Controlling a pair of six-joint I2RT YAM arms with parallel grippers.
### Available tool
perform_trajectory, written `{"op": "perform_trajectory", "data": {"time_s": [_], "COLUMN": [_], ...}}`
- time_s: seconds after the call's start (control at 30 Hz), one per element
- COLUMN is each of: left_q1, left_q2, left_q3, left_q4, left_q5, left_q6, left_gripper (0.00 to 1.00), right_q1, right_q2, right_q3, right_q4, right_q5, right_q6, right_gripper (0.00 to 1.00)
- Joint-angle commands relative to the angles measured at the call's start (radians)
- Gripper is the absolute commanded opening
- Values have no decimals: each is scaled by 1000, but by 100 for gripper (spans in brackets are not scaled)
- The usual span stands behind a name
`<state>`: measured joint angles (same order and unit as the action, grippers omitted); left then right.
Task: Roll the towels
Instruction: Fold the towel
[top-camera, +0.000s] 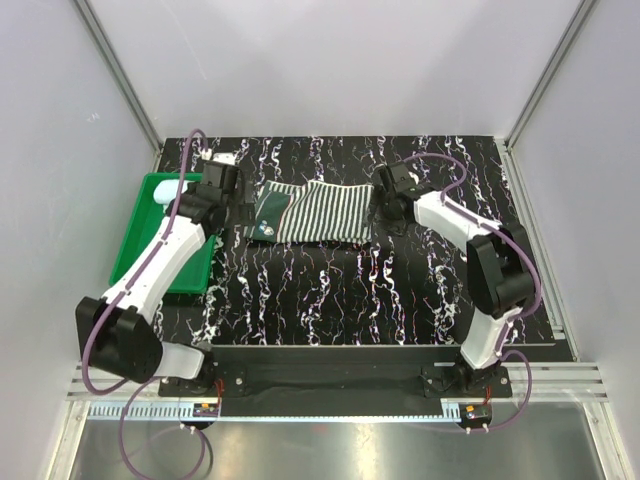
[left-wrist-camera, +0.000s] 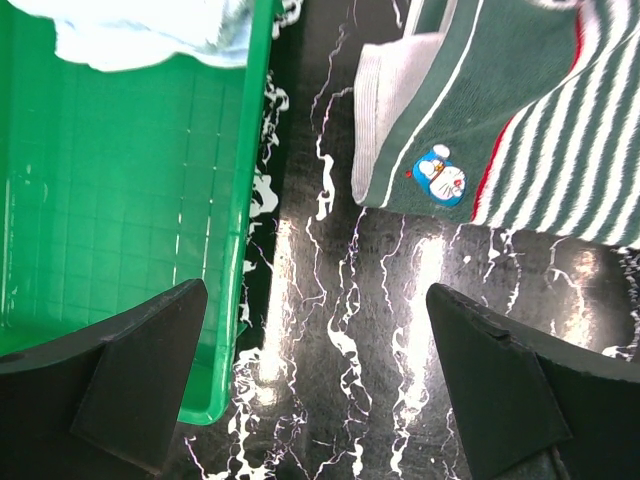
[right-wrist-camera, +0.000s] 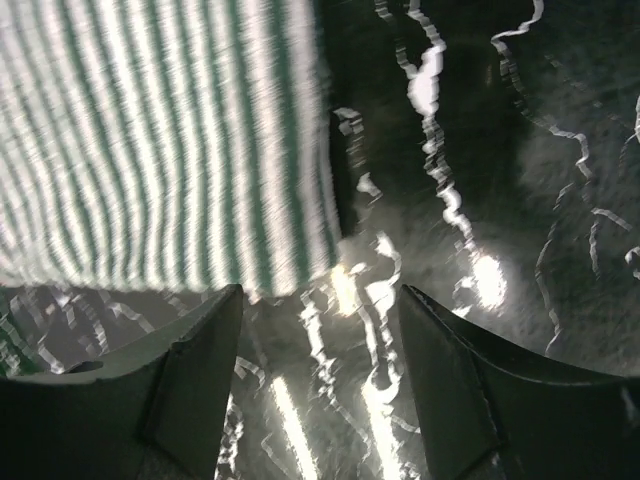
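Observation:
The striped towel (top-camera: 325, 212) lies spread flat at the table's back middle, dark and white stripes with a dark green edge on its left. In the left wrist view that edge (left-wrist-camera: 470, 90) carries a small blue cartoon patch. The light blue towel (top-camera: 165, 192) lies bunched in the far corner of the green tray (top-camera: 150, 250); the left wrist view shows this towel (left-wrist-camera: 150, 35) too. My left gripper (top-camera: 235, 207) hangs open over bare table between tray and striped towel. My right gripper (top-camera: 380, 213) is open just off the towel's right edge (right-wrist-camera: 150, 130), nothing between its fingers.
The green tray (left-wrist-camera: 100, 200) stands along the table's left side, its rim close to my left gripper's (left-wrist-camera: 315, 300) left finger. Black marbled tabletop (top-camera: 380, 290) spreads in front of the towel. Frame posts and white walls close in the back and sides.

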<state>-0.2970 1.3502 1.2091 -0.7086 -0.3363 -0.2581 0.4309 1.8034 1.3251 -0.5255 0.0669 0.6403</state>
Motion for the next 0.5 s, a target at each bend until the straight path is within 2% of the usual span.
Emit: {"op": "perform_trajectory", "data": {"time_s": [0.0, 0.3, 0.43, 0.47], "left_q1": [-2, -5, -8, -8], "left_q2": [24, 43, 46, 47], "left_q3": [26, 20, 23, 21], "left_q4": [9, 3, 3, 3], "left_q5": [17, 6, 0, 0], "left_q6": [16, 19, 20, 19], "left_gripper": [99, 99, 99, 99], "right_q1": [-7, -9, -9, -11], "right_q2": [48, 139, 177, 186], "right_q3": [11, 40, 46, 31], "right_q4": [5, 127, 145, 153], "right_q5": [-39, -108, -137, -148], "right_q6": [-7, -10, -4, -1], "right_gripper": [70, 68, 54, 44]}}
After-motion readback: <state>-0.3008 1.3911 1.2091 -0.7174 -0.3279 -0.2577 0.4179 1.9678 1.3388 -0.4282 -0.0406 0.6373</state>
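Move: The striped towel's right edge, just in from its near corner, is what the right gripper goes for: some 6 cm below it, about 2 cm to its left and 1 cm ahead. The towel's middle lies roughly 17 cm left and 7 cm ahead, its printed figure about 27 cm left and 3 cm ahead, the green tray some 50 cm left and 2 cm ahead. From the left gripper that edge is about 31 cm right, 4 cm ahead and 16 cm below. Sink the right gripper about 5 cm onto the towel's right edge near the near corner, easing some 2 cm left in the latter part of the descent so that the fingers straddle the edge. Then start closing them on the cloth, from roughly 0.7 to half open. Let the left gripper settle about 1.5 cm lower, fingers wide. ##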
